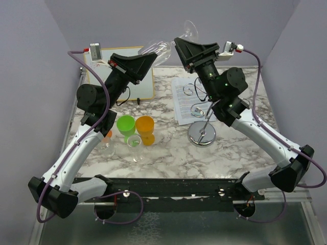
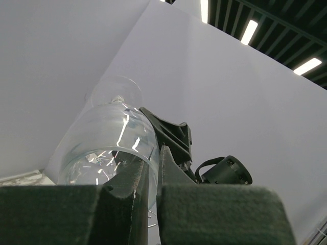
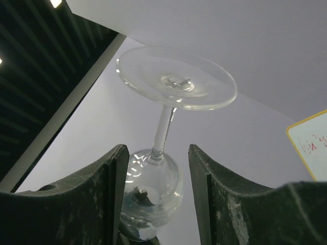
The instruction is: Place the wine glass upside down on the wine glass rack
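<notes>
The clear wine glass (image 1: 159, 49) hangs in the air at the back of the table, tilted with its foot (image 1: 190, 27) up and to the right. My left gripper (image 1: 152, 57) is shut on its rim, one finger inside the bowl (image 2: 110, 138) and one outside, at the pinch point of the left gripper (image 2: 153, 164). My right gripper (image 1: 178, 43) comes in from the right and stands open, its fingers either side of the bowl and stem (image 3: 162, 127) with gaps showing around the right gripper (image 3: 157, 149). The wine glass rack (image 1: 202, 135) stands on the table below, partly behind the right arm.
A green cup (image 1: 125, 124), an orange cup (image 1: 145, 129) and a small clear glass (image 1: 135, 142) stand left of centre. A whiteboard (image 1: 100, 74) lies at the back left and a printed sheet (image 1: 181, 100) by the rack. Grey walls enclose the table.
</notes>
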Tool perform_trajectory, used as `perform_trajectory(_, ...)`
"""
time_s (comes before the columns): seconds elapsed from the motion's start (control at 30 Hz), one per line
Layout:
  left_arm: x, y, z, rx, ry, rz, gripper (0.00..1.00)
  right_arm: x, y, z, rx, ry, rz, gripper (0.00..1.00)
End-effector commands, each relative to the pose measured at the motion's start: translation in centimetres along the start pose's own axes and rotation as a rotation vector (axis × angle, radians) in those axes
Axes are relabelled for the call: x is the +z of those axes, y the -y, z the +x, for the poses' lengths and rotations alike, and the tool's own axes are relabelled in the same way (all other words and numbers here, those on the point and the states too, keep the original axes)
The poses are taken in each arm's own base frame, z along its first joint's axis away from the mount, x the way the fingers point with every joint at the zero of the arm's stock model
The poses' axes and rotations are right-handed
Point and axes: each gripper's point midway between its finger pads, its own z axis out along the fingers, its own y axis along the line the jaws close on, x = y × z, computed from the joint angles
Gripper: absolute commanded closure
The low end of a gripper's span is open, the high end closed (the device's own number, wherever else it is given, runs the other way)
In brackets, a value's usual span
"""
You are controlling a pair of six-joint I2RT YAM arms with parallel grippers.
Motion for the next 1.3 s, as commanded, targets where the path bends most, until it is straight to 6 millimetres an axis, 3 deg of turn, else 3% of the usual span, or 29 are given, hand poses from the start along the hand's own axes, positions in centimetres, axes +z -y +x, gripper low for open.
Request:
perform_trajectory(0.0,-0.4,2.7,-1.0,0.012,0.031,0.094,1.0,0.8,-0.3,0.4,0.029,-0.003,-0.009,0.46)
perform_trajectory(0.23,-0.4,2.9,-0.6,0.015,0.013,0.121,1.0,0.9,-0.6,1.3,0.051,-0.039,-0.035,0.61)
perform_trajectory(0.47,-0.5,2.9,0.1,0.005,-0.011,0.138,1.0,1.4,-1.1,2.4,0.079,-0.08,-0.087,0.66)
perform_trajectory(0.57,-0.8,3.2,0.2,0.015,-0.016,0.147,1.0,1.6,-1.2,2.6,0.085,-0.083,-0.106,0.78)
perform_trajectory(0.63,-1.0,3.0,0.3,0.012,-0.018,0.141,1.0,1.4,-1.4,2.4,0.076,-0.077,-0.119,0.93)
perform_trajectory(0.7,-1.3,2.7,0.5,0.007,-0.014,0.128,0.86,1.2,-1.4,2.1,0.052,-0.066,-0.115,0.99)
perform_trajectory(0.83,-2.4,2.0,0.6,0.018,0.006,0.091,0.47,-0.1,-1.7,1.0,-0.046,-0.044,-0.102,0.99)
perform_trajectory(0.93,-3.8,1.2,0.9,0.031,0.016,0.05,0.26,-2.1,-2.2,0.0,-0.133,-0.057,-0.068,0.99)
perform_trajectory(1.2,-7.1,0.3,1.9,0.145,-0.046,-0.049,0.03,-9.1,-3.6,-1.6,-0.407,-0.197,-0.01,0.99)
perform_trajectory(1.27,-7.5,0.4,1.9,0.184,-0.072,-0.07,0.01,-10.9,-4.2,-2.1,-0.46,-0.222,-0.011,1.0)
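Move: The left hand still grips the wine glass by its bowl; the stem lies about 4 cm ahead, 7 cm right and 5 cm above. The right hand's open fingers straddle the stem, some 1 cm ahead, 2 cm left and 1 cm above. From the right hand, the rack stands roughly level, 16 cm right and 38 cm below; the orange goblet is about 2 cm back, 12 cm left and 48 cm below. Right hand pinches the stem, left lets go and sinks back, glass drawn about 10 cm back and rightward. ##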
